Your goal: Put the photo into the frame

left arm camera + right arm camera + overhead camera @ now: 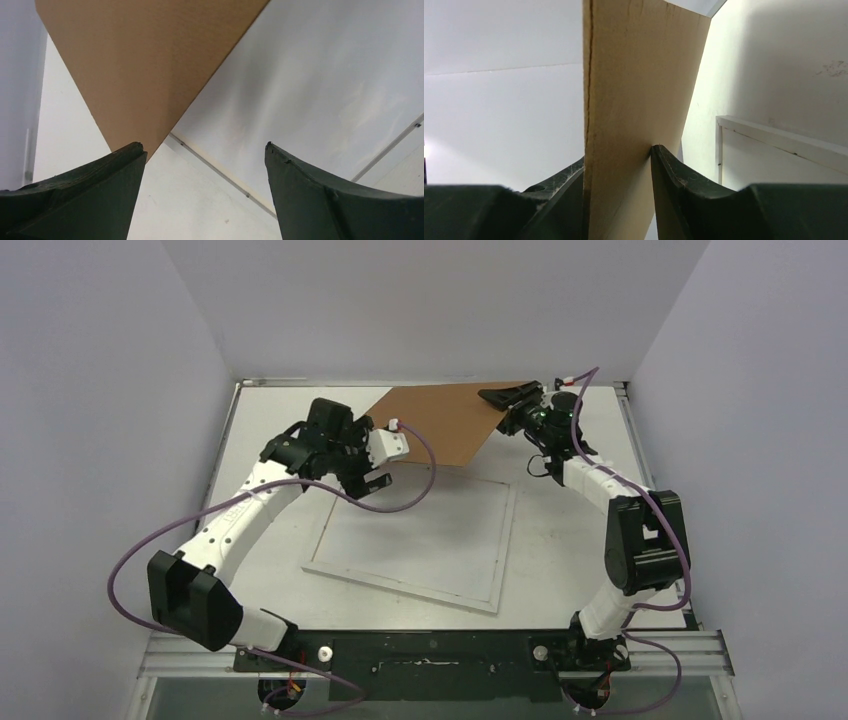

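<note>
The frame [506, 545], white-bordered with a pale middle, lies flat in the centre of the table. No sunset photo shows in any view. My right gripper [503, 398] is shut on the right edge of a plain brown backing board [445, 420] and holds it tilted above the far side of the table. In the right wrist view the board [634, 100] stands edge-on between the closed jaws of the right gripper [619, 160]. My left gripper [368, 478] is open and empty, just below the board's lower left edge. In the left wrist view the board's corner [145, 65] reaches the left fingertip [132, 150].
Enclosure walls stand close on the left, back and right. A metal rail [430, 382] runs along the table's far edge, and it also shows in the left wrist view [220, 172]. A purple cable [400, 500] loops from the left arm over the frame's far left corner.
</note>
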You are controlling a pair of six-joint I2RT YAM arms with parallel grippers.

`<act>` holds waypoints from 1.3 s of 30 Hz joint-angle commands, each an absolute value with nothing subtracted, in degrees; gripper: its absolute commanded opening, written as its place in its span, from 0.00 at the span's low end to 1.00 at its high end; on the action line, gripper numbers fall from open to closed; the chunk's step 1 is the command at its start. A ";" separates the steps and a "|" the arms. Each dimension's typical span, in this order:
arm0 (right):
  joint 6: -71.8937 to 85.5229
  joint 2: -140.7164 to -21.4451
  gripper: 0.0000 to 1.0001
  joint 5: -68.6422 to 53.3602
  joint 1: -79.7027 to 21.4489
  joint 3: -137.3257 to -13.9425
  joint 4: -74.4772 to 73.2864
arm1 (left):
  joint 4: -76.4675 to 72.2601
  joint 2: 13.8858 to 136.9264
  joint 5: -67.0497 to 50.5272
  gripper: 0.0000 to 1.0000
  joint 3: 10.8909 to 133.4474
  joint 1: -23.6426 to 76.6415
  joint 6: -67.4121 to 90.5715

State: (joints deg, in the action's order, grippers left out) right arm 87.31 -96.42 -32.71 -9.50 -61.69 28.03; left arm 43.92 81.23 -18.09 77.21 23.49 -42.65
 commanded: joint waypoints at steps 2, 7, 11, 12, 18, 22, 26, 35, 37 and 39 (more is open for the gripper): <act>92.36 -93.96 0.11 -33.41 -10.46 -65.40 33.83 | 37.13 79.63 -5.79 0.86 75.27 27.92 -49.90; 93.17 -93.22 0.11 -34.99 -11.48 -66.60 32.74 | 28.10 78.67 0.87 0.73 72.24 29.98 -53.55; 93.93 -93.33 0.12 -36.64 -12.23 -68.05 32.69 | 24.14 78.02 3.70 0.46 69.74 31.41 -55.84; 94.02 -93.43 0.12 -37.00 -12.53 -68.37 32.71 | 22.23 77.85 5.18 0.38 69.02 31.72 -56.22; 91.55 -93.31 0.22 -39.02 -12.65 -69.59 29.46 | 9.81 76.36 11.50 0.00 65.28 32.08 -57.13; 78.79 -91.50 0.52 -37.97 -10.95 -74.42 13.47 | 4.19 74.61 13.98 0.00 63.45 31.46 -58.75; 63.00 -87.38 0.80 -33.25 -6.74 -79.09 -6.15 | 5.11 74.27 14.95 0.00 65.26 29.30 -56.99; 40.88 -79.96 0.97 -14.44 -1.75 -81.35 -35.50 | 4.61 74.18 14.51 0.00 66.33 23.17 -54.52; 38.01 -79.16 0.96 -8.95 -3.84 -79.70 -38.50 | 4.28 74.41 14.50 0.00 66.54 22.15 -54.09; 35.59 -79.47 0.93 -4.06 -7.86 -77.82 -40.65 | 4.23 74.68 14.50 0.00 66.79 21.17 -53.58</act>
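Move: The backing board, held at its far right corner by the right hand, has its near long edge about 4 cm ahead of the left hand's open fingers, at their height. The board's middle is roughly 8 cm ahead, 12 cm right and 2 cm above the left hand; from the right hand it lies some 5 cm back, 11 cm left and 2 cm below. The frame's middle is about 9 cm back, 7 cm right and 21 cm below the left hand. The board's near edge is pinched by the left fingers, which push forward about 5 cm, tip upward some 30 degrees, close and rise a little. The right hand holds on until this grip is shut, then opens wide, lets go and draws off right and somewhat back, rolling its left side down, while the left hand carries the board leftward, turning counter-clockwise. ##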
